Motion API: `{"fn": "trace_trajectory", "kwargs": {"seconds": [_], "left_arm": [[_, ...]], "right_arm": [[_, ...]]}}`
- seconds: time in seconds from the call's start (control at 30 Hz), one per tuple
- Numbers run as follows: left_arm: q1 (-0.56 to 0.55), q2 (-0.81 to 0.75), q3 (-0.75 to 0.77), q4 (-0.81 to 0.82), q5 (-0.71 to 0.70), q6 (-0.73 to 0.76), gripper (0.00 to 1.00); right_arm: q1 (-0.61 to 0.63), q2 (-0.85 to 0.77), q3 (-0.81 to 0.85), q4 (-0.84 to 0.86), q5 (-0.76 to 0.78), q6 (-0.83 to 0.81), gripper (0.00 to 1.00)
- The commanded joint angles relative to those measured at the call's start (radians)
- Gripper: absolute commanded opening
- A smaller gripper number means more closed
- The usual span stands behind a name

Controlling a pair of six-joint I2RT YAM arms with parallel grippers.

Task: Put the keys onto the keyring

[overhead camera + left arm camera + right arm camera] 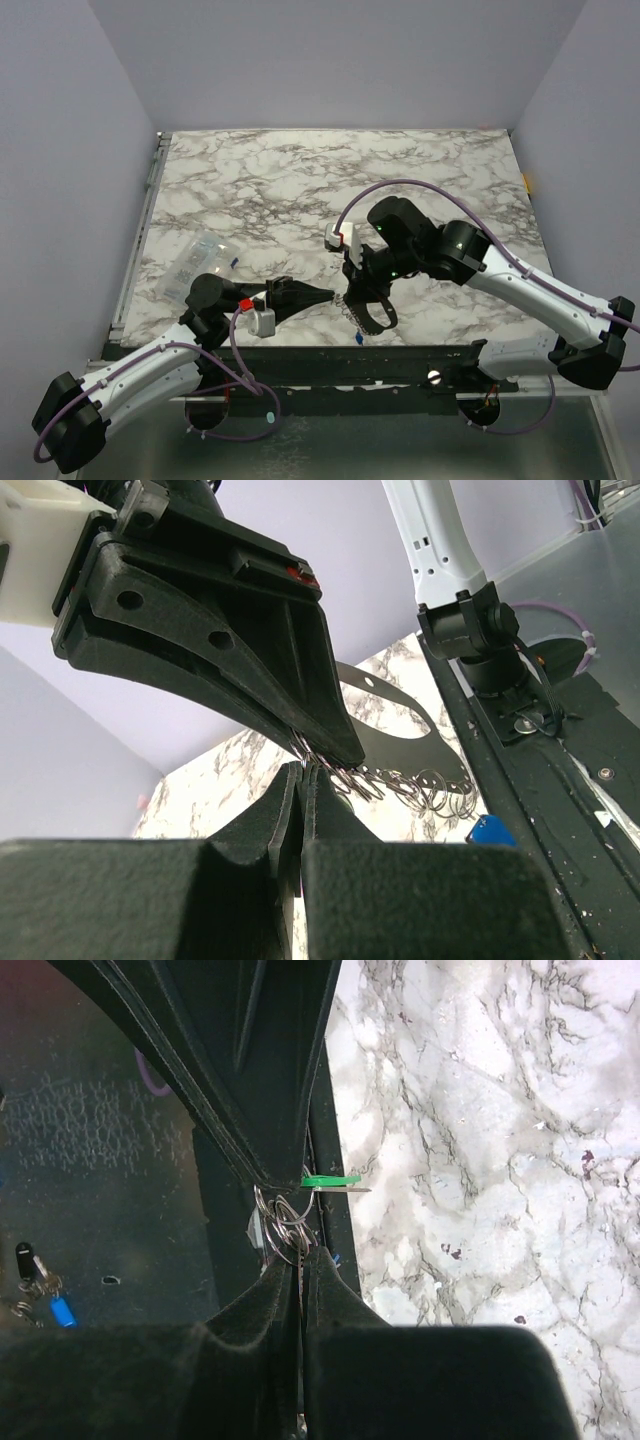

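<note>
Both grippers meet just above the table's near edge. My left gripper (333, 296) is shut, and the mint green key (330, 1181) sticks out level from its tips, apparently pinched there. My right gripper (353, 299) is shut on the silvery rings (283, 1228) of the keyring's chain (420, 785). The chain trails down to the blue key (490, 831), which hangs in the air. The keyring's flat loop (400, 730) shows dark behind the chain, right of the grippers (384, 320).
A clear plastic bag (200, 260) with blue marks lies on the marble table (300, 180) at the left. The black front rail (420, 355) runs just below the grippers. The right arm's base (480, 640) stands on that rail.
</note>
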Motion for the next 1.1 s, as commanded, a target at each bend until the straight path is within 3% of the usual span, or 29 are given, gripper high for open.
{"fn": "trace_trajectory", "kwargs": {"seconds": [0.0,0.33,0.6,0.73,1.07], "left_arm": [[-0.005,-0.014,-0.012,0.026,0.032,0.0,0.0],[-0.005,-0.012,-0.014,0.025,0.031,0.0,0.03],[-0.006,-0.017,-0.012,0.025,0.013,-0.022,0.42],[-0.005,-0.02,-0.014,0.025,0.002,-0.034,0.53],[-0.005,-0.023,-0.013,0.027,-0.048,-0.1,0.6]], "right_arm": [[-0.004,-0.031,0.022,0.017,0.025,-0.009,0.01],[-0.004,-0.037,0.02,0.022,0.028,-0.007,0.01],[-0.004,-0.043,0.016,0.022,0.032,-0.003,0.01],[-0.004,-0.048,0.014,0.024,0.034,-0.002,0.01],[-0.004,-0.072,-0.007,0.038,0.072,0.006,0.01]]}}
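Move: The green-tagged key sits right at the left fingertips, about 1 cm forward, 1 cm to the right and 1 cm below the hand point. From the right hand, it is about 1 cm forward, 1 cm left and 2 cm down. The wire rings are 2 cm right of the left hand and level with it; the grey plate lies some 9 cm right, 4 back, 2 below, and the blue tag 6 right, 9 back, 5 below. The green-tagged key is let go by the left fingers, which part from shut to a little over half open while that hand stays in place, its wrist barely tilting. The right hand keeps its pinch on the wire rings and eases up about 1 cm, drifting slightly right, away from the left fingertips. ##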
